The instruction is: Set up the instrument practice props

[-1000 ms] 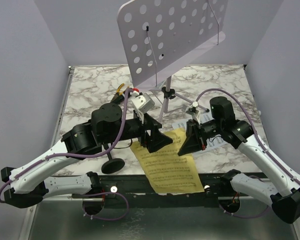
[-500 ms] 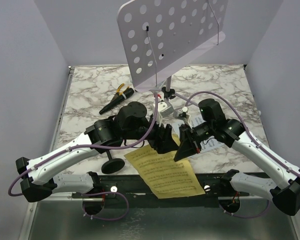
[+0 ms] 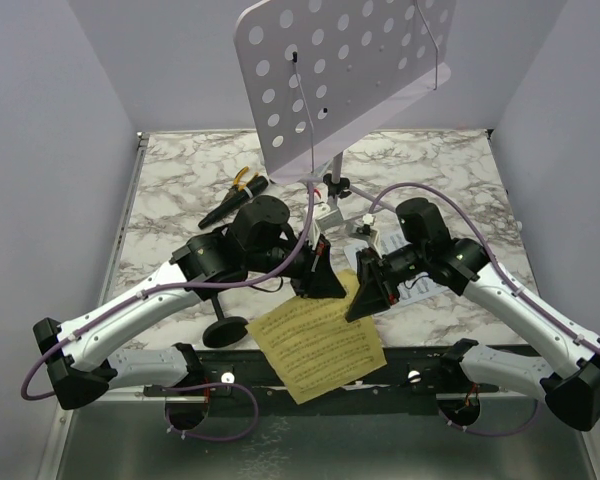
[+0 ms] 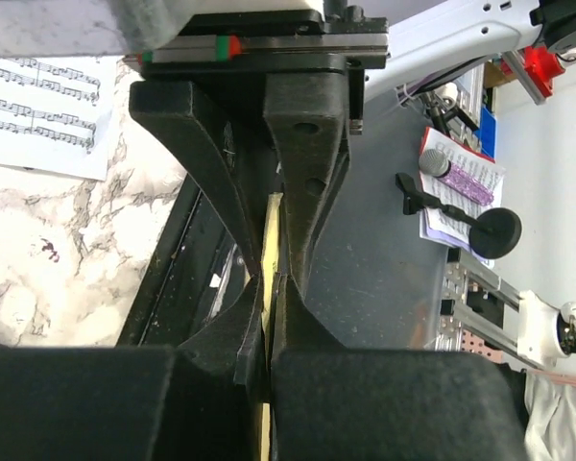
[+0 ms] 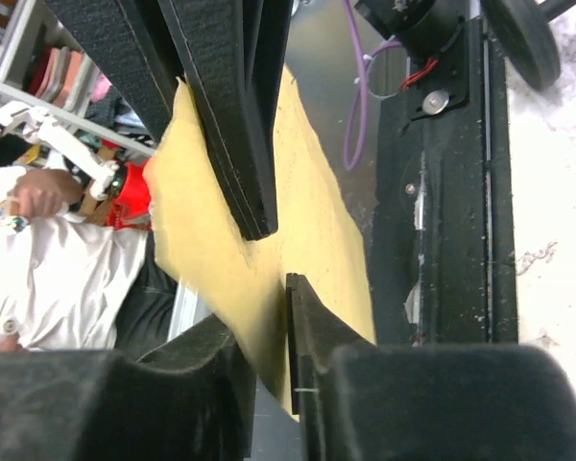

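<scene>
The yellow sheet-music page point(image 3: 315, 340) hangs over the table's front edge, held at its top by both grippers. My left gripper point(image 3: 320, 282) is shut on its upper edge; the page shows as a thin yellow strip point(image 4: 272, 240) between the pads of my left gripper point(image 4: 269, 288). My right gripper point(image 3: 365, 297) is shut on the same page point(image 5: 326, 230), with my right gripper point(image 5: 264, 307) just below the left fingers point(image 5: 221, 96). A white page point(image 3: 425, 285) lies under the right arm. The lilac music stand point(image 3: 340, 70) stands at the back. The black microphone point(image 3: 225, 210) lies at back left. The mic stand's round base point(image 3: 225, 331) is at front left.
Yellow-handled pliers point(image 3: 243, 180) lie beside the microphone. The music stand's tripod legs point(image 3: 355, 195) spread just behind both grippers. The white page also shows in the left wrist view point(image 4: 38, 106). A black rail point(image 3: 420, 355) runs along the table's front edge. Lilac walls enclose three sides.
Both grippers drew closer together at the page's top edge. The yellow page turned, its lower end swinging left, and rose off the table. The left arm moved off the microphone area.
</scene>
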Tool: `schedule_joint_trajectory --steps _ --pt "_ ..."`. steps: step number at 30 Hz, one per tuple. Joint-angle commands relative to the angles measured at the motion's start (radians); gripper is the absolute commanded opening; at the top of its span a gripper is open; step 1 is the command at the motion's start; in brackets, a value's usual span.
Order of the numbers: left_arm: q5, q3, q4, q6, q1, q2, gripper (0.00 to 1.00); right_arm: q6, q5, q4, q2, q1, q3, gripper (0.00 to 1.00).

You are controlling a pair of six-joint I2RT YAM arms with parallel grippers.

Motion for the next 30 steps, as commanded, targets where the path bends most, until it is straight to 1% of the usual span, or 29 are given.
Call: schedule_joint_trajectory --steps 1,3,6,11,13,15,19,23,26,30 --pt "-0.018 0.025 -0.037 0.025 0.019 -0.002 0.00 -0.016 0.107 0.001 -0.024 0.007 0.028 0.31" --pt "-0.045 0.037 -0.051 0.039 0.021 -0.017 0.00 -0.013 0.198 0.025 -0.039 0.008 0.022 0.43" --pt "-0.090 0.040 -0.051 0.061 0.021 -0.065 0.00 -0.007 0.314 0.076 -0.059 0.008 0.014 0.55" --pt "-0.195 0.064 -0.046 0.113 0.021 -0.171 0.00 0.043 0.473 0.182 -0.108 0.008 0.010 0.68" --pt "-0.226 0.082 -0.036 0.131 0.022 -0.214 0.00 0.078 0.553 0.240 -0.143 0.008 -0.007 0.75" --pt "-0.252 0.090 -0.017 0.141 0.021 -0.260 0.00 0.111 0.588 0.317 -0.183 0.007 -0.038 0.77" --pt "-0.296 0.081 0.062 0.123 0.021 -0.351 0.00 0.192 0.553 0.528 -0.259 0.007 -0.121 0.81" --pt "-0.336 0.018 0.201 0.061 0.021 -0.441 0.00 0.271 0.489 0.719 -0.295 0.009 -0.190 0.86" --pt "-0.359 -0.047 0.320 0.007 0.021 -0.493 0.00 0.355 0.427 0.890 -0.296 0.009 -0.239 0.92" --pt "-0.408 -0.136 0.456 -0.047 0.021 -0.541 0.00 0.487 0.362 1.172 -0.265 0.008 -0.304 0.94"
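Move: Both hands are on the yellow music sheet at 0 s. Its middle hangs about 9 cm back, 5 cm left and 8 cm below the left hand, and roughly 5 cm back, 7 cm left and 6 cm below the right. The stand desk's lower lip is about 16 cm ahead of the left hand, 1 cm right and 25 cm higher; the mic clip stand is about 3 cm ahead, 28 cm left, low. The white sheet lies some 18 cm ahead, 16 cm right and 20 cm below the right hand. Up about 17 cm and some 12 cm left, the left hand carries the yellow sheet, which it keeps pinched, tipping its fingers from below level to above it. The right hand opens wide and lets go, moving about 6 cm forward, dipping slightly and then rising 6 cm, while its fingers swing clockwise to point left with the sheet's free end between them. ##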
